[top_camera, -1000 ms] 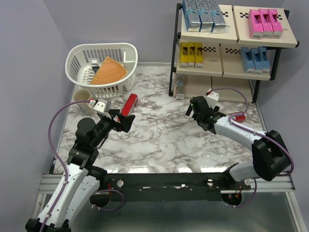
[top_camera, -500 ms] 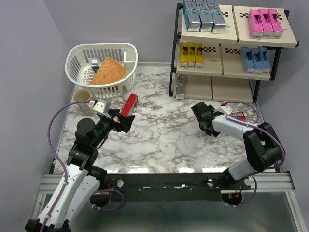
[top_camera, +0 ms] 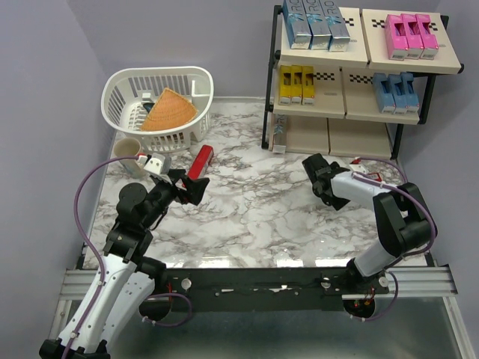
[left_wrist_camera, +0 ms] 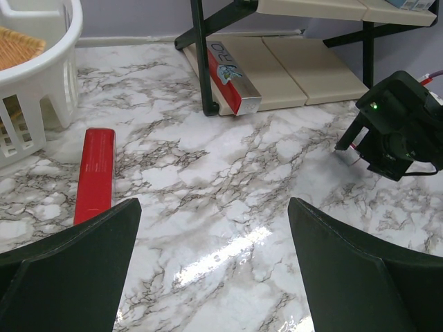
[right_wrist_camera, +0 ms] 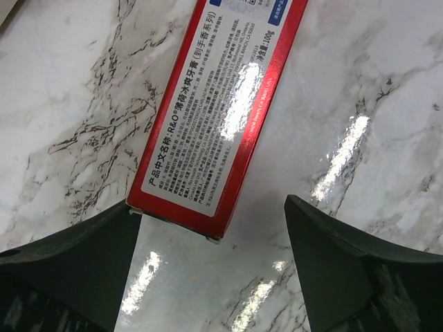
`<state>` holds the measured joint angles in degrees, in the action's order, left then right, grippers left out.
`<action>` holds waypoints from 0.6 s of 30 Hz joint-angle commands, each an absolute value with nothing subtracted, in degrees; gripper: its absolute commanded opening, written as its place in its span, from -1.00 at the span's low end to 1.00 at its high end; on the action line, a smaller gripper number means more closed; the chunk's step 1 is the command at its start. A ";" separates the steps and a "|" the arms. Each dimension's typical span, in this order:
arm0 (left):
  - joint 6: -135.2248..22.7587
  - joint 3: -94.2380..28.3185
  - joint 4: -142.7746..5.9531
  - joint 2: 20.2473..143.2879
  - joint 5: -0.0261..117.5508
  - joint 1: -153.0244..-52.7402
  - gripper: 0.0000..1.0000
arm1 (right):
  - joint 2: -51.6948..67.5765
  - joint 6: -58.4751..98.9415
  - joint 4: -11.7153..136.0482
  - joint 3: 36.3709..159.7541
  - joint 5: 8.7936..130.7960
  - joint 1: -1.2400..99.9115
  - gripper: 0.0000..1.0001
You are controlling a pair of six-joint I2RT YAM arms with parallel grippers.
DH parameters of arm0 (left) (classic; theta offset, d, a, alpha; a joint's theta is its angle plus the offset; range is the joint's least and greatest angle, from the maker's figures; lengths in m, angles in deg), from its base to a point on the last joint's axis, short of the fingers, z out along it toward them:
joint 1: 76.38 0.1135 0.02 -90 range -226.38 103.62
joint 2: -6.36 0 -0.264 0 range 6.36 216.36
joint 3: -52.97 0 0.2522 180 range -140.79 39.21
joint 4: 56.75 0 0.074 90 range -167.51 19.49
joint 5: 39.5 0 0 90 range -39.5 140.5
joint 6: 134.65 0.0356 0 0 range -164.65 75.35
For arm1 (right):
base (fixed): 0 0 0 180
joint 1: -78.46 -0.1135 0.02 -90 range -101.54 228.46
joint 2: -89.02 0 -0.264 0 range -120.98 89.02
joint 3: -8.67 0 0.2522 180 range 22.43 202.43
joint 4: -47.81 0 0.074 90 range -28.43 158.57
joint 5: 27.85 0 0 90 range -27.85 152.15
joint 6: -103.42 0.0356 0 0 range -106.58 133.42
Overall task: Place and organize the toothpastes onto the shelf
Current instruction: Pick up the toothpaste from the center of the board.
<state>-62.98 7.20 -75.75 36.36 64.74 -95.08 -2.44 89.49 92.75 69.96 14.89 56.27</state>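
Observation:
The shelf [top_camera: 358, 58] holds silver-blue toothpastes [top_camera: 310, 22] and pink ones [top_camera: 412, 35] on top, with yellow [top_camera: 296, 84] and light blue [top_camera: 395, 91] ones on the middle tier. A silver and red carton [left_wrist_camera: 232, 76] lies on the bottom tier's left end. My left gripper [top_camera: 193, 187] [left_wrist_camera: 213, 207] is open over bare marble, and a red toothpaste [left_wrist_camera: 97, 173] [top_camera: 201, 161] lies just behind it. My right gripper [top_camera: 323, 187] [right_wrist_camera: 211, 214] is open, looking down at the near end of another red toothpaste [right_wrist_camera: 214, 117], which sits toward its left finger.
A white plastic basket [top_camera: 120, 90] with an orange woven item [top_camera: 168, 111] stands at the back left, and a small cup [top_camera: 127, 148] sits in front of it. The shelf's black leg [left_wrist_camera: 201, 62] stands close to the bottom-tier carton. Purple walls close in both sides.
The right arm pulled back from the shelf's bottom tier and folded to the right, so its gripper now hangs low by a red toothpaste on the marble. The left arm has not moved.

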 commanded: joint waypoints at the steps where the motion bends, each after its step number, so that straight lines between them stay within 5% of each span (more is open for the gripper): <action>1: -63.46 7.57 -74.38 35.98 66.59 -94.66 0.98 | -1.42 87.78 92.60 71.64 13.64 56.75 0.63; 8: -63.37 7.57 -74.56 35.89 66.41 -94.66 0.98 | -2.91 87.07 93.39 73.14 17.07 59.65 0.50; 11: -63.46 7.57 -74.56 35.89 66.41 -94.66 0.98 | -2.12 85.58 91.99 72.35 17.68 59.65 0.25; 18: -63.37 7.66 -74.47 36.33 66.76 -94.66 0.98 | 2.09 77.85 86.81 69.63 21.71 59.57 0.04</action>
<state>-63.18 7.20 -75.75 36.38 65.07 -95.08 -1.67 83.15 91.05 71.70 18.28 59.52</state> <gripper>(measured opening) 0.992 0.607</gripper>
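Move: Lying flat with its near end just in front of the right fingers, the red-and-white toothpaste has its middle about 8 cm to the right and 3 cm ahead, a centimetre lower. The bottom shelf's right-hand board is roughly 18 cm ahead and 8 cm right; the toothpaste already shelved stands about 19 cm ahead and 19 cm left. From the left hand, the toothpaste aimed at lies some 55 cm right, 9 cm ahead and 24 cm below. Closing on the near end of the red-and-white toothpaste, the right hand first starts to shut, then eases forward about 1 cm with a slight rise and a small shift right, so its fingertips come alongside the box. They narrow from nearly wide open to roughly 60 percent and pinch its two long sides; the wrist keeps its slanted attitude. ##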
